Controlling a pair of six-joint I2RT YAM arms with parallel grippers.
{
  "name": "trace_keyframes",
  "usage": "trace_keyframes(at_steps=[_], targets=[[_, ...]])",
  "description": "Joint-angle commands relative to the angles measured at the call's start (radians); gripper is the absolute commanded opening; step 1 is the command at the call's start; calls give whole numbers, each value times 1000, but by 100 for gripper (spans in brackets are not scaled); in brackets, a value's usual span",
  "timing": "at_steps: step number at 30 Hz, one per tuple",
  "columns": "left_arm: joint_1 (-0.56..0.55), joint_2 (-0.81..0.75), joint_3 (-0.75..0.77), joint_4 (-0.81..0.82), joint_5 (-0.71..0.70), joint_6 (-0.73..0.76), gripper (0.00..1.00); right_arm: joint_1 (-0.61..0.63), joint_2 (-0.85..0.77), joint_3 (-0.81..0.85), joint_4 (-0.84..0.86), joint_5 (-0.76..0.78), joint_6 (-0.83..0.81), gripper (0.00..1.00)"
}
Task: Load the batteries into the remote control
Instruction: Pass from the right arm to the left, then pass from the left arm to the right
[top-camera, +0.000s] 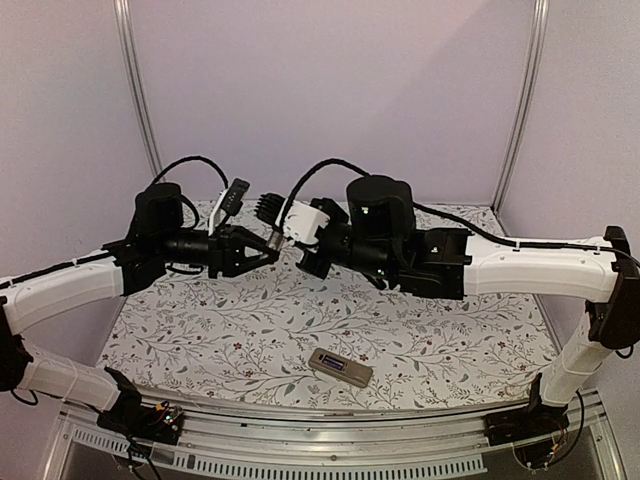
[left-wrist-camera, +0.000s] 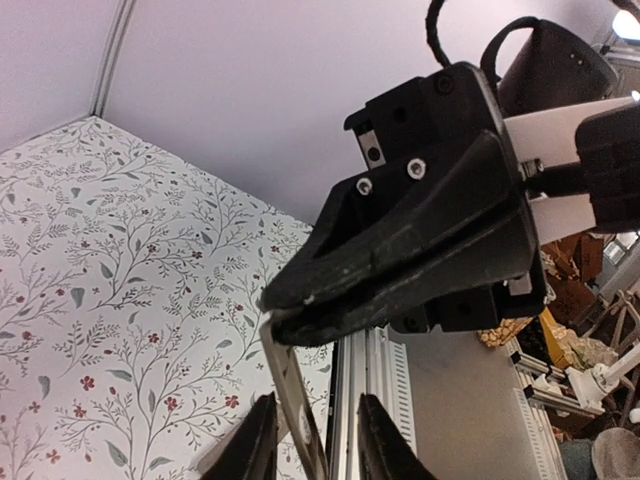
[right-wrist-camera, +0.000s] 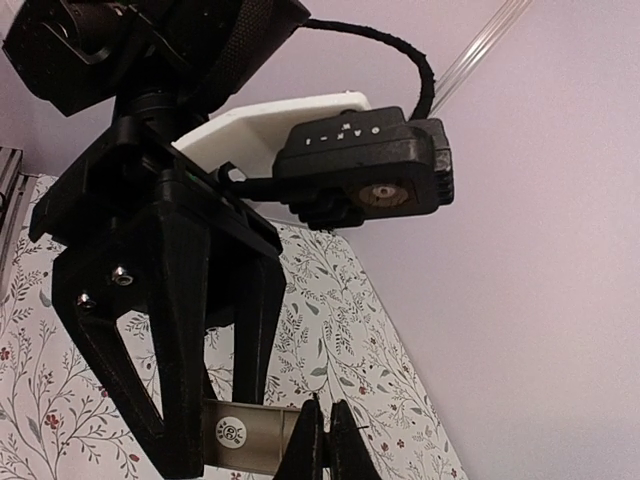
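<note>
The remote control (top-camera: 340, 367) lies on the floral table near the front edge, its greyish-tan back up and a dark recess showing. Both arms meet in mid-air above the table's middle. My right gripper (top-camera: 292, 250) (right-wrist-camera: 327, 440) is shut on one end of a thin tan plate (top-camera: 279, 243) (left-wrist-camera: 295, 400) (right-wrist-camera: 250, 435) that carries a round sticker. My left gripper (top-camera: 268, 247) (left-wrist-camera: 318, 440) straddles the plate's other end. One of its fingers (left-wrist-camera: 255, 440) is close against the plate and a gap remains on the other side. The batteries are in the remote's recess.
A floral cloth covers the table (top-camera: 450, 330). An aluminium rail (top-camera: 330, 440) runs along the near edge between the arm bases. Pale walls with metal posts (top-camera: 140, 100) close off the back and sides.
</note>
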Motion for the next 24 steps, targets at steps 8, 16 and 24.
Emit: trace_keyframes(at_steps=[8, 16, 24], targets=[[-16, 5, -4, 43, -8, -27, 0, 0, 4, -16, 25, -60, -3, 0], [-18, -8, -19, 61, 52, 98, 0, -19, -60, -71, 46, -154, 3, 77], [-22, 51, 30, 123, 347, 420, 0, -140, -237, -214, -24, -905, -127, 82]])
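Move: The battery cover is still pinched in my shut right fingers, its middle about 2 cm to their left, 1 cm back and 2 cm lower. My half-open left fingers straddle its other end, with its middle roughly 2 cm to their right, 1 cm ahead and 2 cm higher. On the table, the open remote control lies some 9 cm right and 9 cm back of my left hand, about 27 cm below. I shut my left fingers on the cover while holding that hand in place, and only then spread my right fingers wide and let go. I draw my right hand back and to the right, about 6 cm away from the cover, turning it some 25 degrees counter-clockwise. At the end my left hand carries the cover back about 3 cm, rolling its wrist and swinging its fingertips slightly clockwise. ##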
